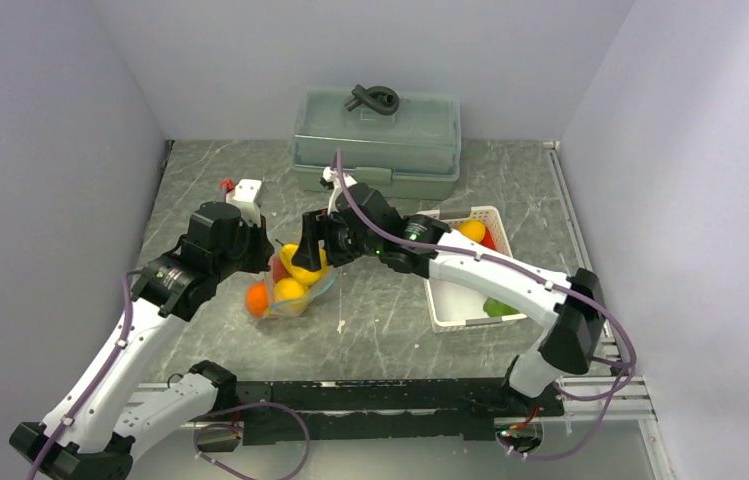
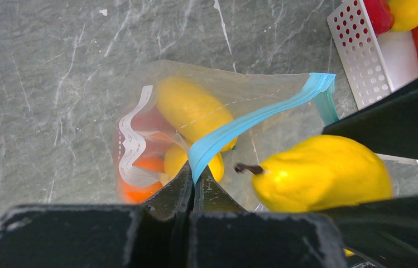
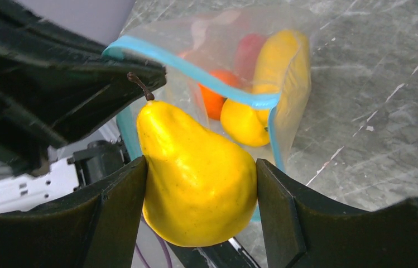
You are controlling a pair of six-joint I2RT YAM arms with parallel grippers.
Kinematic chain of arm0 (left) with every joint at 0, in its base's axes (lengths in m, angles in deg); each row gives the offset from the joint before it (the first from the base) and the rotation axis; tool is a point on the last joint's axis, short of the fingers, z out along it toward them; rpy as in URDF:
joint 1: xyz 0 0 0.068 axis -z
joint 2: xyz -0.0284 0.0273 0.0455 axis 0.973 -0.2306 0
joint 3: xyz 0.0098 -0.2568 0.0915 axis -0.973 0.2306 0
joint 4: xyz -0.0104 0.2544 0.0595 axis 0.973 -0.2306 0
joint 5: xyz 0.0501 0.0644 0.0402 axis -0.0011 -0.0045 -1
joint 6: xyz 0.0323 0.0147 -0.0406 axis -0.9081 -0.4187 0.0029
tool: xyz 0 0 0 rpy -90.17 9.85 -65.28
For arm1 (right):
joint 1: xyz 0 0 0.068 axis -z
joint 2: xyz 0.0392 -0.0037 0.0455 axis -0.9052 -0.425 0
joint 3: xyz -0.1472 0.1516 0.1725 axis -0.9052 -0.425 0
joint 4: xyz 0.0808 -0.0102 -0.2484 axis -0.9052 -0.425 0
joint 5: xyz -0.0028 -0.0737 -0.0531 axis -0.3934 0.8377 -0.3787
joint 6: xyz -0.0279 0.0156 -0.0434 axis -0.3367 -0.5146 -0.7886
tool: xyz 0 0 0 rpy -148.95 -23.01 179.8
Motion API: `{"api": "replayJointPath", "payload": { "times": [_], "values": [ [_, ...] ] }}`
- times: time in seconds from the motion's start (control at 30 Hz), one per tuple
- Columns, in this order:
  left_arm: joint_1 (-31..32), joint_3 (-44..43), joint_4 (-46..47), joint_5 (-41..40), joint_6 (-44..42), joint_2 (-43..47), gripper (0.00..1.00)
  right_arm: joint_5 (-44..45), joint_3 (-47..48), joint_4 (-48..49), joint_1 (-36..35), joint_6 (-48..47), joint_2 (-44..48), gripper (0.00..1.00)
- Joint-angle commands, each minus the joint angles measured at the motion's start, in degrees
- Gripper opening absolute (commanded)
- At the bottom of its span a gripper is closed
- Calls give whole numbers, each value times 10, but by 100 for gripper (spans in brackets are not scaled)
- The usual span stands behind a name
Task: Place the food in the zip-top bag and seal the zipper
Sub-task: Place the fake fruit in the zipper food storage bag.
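Note:
The zip-top bag (image 1: 295, 300) lies on the table with its mouth held up and open. Through its clear wall show food pieces: a long yellow one (image 2: 192, 109), an orange one (image 2: 139, 192) and a red one (image 3: 249, 51). My left gripper (image 2: 194, 170) is shut on the zipper (image 2: 251, 120), the teal-blue strip, pinching its near end. A yellow pear (image 3: 195, 173), stem toward the bag, is clamped in my right gripper (image 3: 201, 163). The pear hangs just outside the bag's mouth, close to the left fingers.
A white lattice basket (image 1: 445, 305) to the right holds a yellow-orange fruit (image 1: 471, 230), something red and a green piece (image 1: 497, 307). The grey-green lidded box (image 1: 377, 140) stands at the back. A small white and red part (image 1: 243, 190) sits on my left arm.

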Motion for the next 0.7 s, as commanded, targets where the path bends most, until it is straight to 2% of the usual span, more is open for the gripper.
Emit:
{"api": "replayJointPath", "payload": {
  "times": [0.0, 0.17, 0.27, 0.4, 0.53, 0.67],
  "values": [
    [-1, 3, 19, -3, -2, 8, 0, 34, 39, 10, -4, 38, -27, 3],
    [-1, 3, 21, -2, 0, 8, 0, 80, 65, -18, -13, 60, -69, 4],
    [-1, 3, 20, -1, -1, 7, 0, 116, 79, -34, -19, 72, -91, 10],
    [-1, 3, 21, 0, -1, 7, 0, 127, 90, -33, -24, 80, -110, 26],
    [0, 3, 20, 0, -2, 6, 0, 110, 94, -17, -28, 78, -115, 51],
    [-1, 3, 20, -1, -2, 7, 0, 111, 89, -10, -29, 71, -102, 65]
  ]
}}
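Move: The open mouth of the zipper bag lies about 3 cm to the left of my right hand, 1 cm ahead and some 5 cm below; that hand already grips the pear. Deeper in the bag, some 11 cm down, the round yellow fruit is level with it and 6 cm left, the long yellow fruit 5 cm ahead and 4 cm left. From my left hand, pinching the zip's end, the mouth is about 5 cm right, 1 cm ahead and 3 cm down. I lower the pear into the open mouth of the bag with my right hand, sinking about 6 cm while carrying it some 3 cm left and 2 cm forward, then ease to a stop. As I go down, my fingertips tip downward and the wrist turns roughly 10 degrees clockwise; my grip on the pear stays as it was. My left hand stays put and keeps the zip edge pinched. ##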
